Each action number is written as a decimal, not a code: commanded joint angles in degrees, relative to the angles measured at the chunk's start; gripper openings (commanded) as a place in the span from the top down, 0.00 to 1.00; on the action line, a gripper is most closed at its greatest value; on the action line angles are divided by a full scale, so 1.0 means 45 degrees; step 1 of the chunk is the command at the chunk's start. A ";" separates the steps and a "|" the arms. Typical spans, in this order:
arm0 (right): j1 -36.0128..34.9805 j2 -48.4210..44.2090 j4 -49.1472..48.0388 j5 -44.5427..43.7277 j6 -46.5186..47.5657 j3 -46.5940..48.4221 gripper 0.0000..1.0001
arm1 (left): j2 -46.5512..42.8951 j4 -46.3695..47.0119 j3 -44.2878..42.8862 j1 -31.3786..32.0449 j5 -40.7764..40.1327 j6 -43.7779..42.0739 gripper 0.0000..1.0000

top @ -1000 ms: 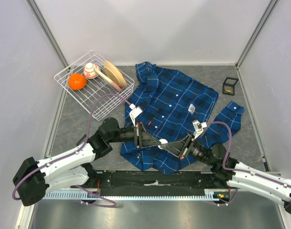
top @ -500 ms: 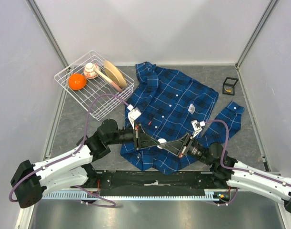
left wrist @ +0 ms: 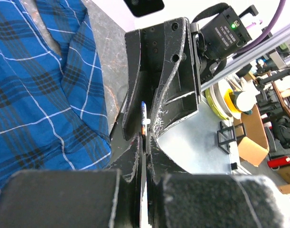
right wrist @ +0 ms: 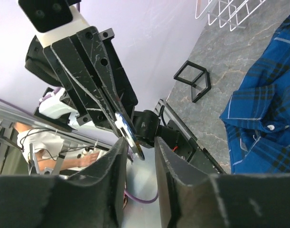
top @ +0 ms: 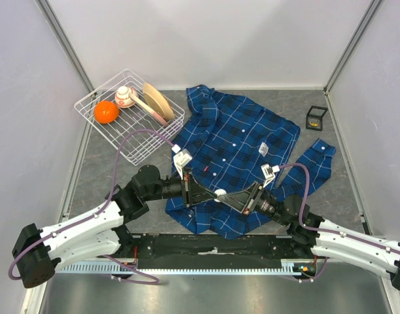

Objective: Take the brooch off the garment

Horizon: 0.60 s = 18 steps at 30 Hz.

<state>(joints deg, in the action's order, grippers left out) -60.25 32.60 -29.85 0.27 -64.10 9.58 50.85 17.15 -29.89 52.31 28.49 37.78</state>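
The garment (top: 232, 137), a blue plaid shirt with white buttons, lies spread on the grey table. Both grippers meet tip to tip above its lower hem. My left gripper (top: 211, 193) is shut on the brooch (top: 219, 193), a thin silvery disc. The left wrist view shows the brooch (left wrist: 143, 118) edge-on between the tips of the left gripper (left wrist: 145, 137). My right gripper (top: 229, 197) faces it. In the right wrist view the right gripper (right wrist: 137, 142) stands open, jaws either side of the brooch (right wrist: 130, 135) with a gap on one side.
A white wire basket (top: 98, 98) at the back left holds an orange, a plate and a small cup. A small black frame stand (top: 315, 118) sits at the back right. Walls close in the table on three sides.
The right gripper's jaws have parted off the brooch, which stays in the left gripper. Both arms have shifted slightly left.
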 commanded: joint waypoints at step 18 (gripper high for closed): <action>0.0225 0.0290 0.4597 -0.2026 0.3836 0.3155 0.19 | -0.1980 -0.5544 -0.1345 -0.0161 -0.3455 -0.0793 0.98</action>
<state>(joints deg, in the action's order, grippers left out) -59.35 27.64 -13.85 -3.55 -48.82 14.94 45.63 -0.45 -32.38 51.81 18.48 38.13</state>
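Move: The brooch is already in the left hand's fingertips, its disc about 1 cm to the right of that hand. It sits between the right hand's barely opened tips, some 1 cm to that hand's left and level with it. The blue plaid garment's middle lies roughly 20 cm below, 10 cm ahead and 5 cm to the right of the left hand. The open black box is about 33 cm right, 23 cm forward and 20 cm below. The right fingers come free of the brooch's edge and spread wide. That hand draws about 2 cm to the right and 1.5 cm forward, dipping some 2 cm and then partly rising, and its wrist rolls some 15 degrees. The left hand, still pinching the brooch, carries it away about 2.5 cm left, 2 cm down and 1.5 cm forward, its fingers swinging some 10 degrees forward and tipping down. ##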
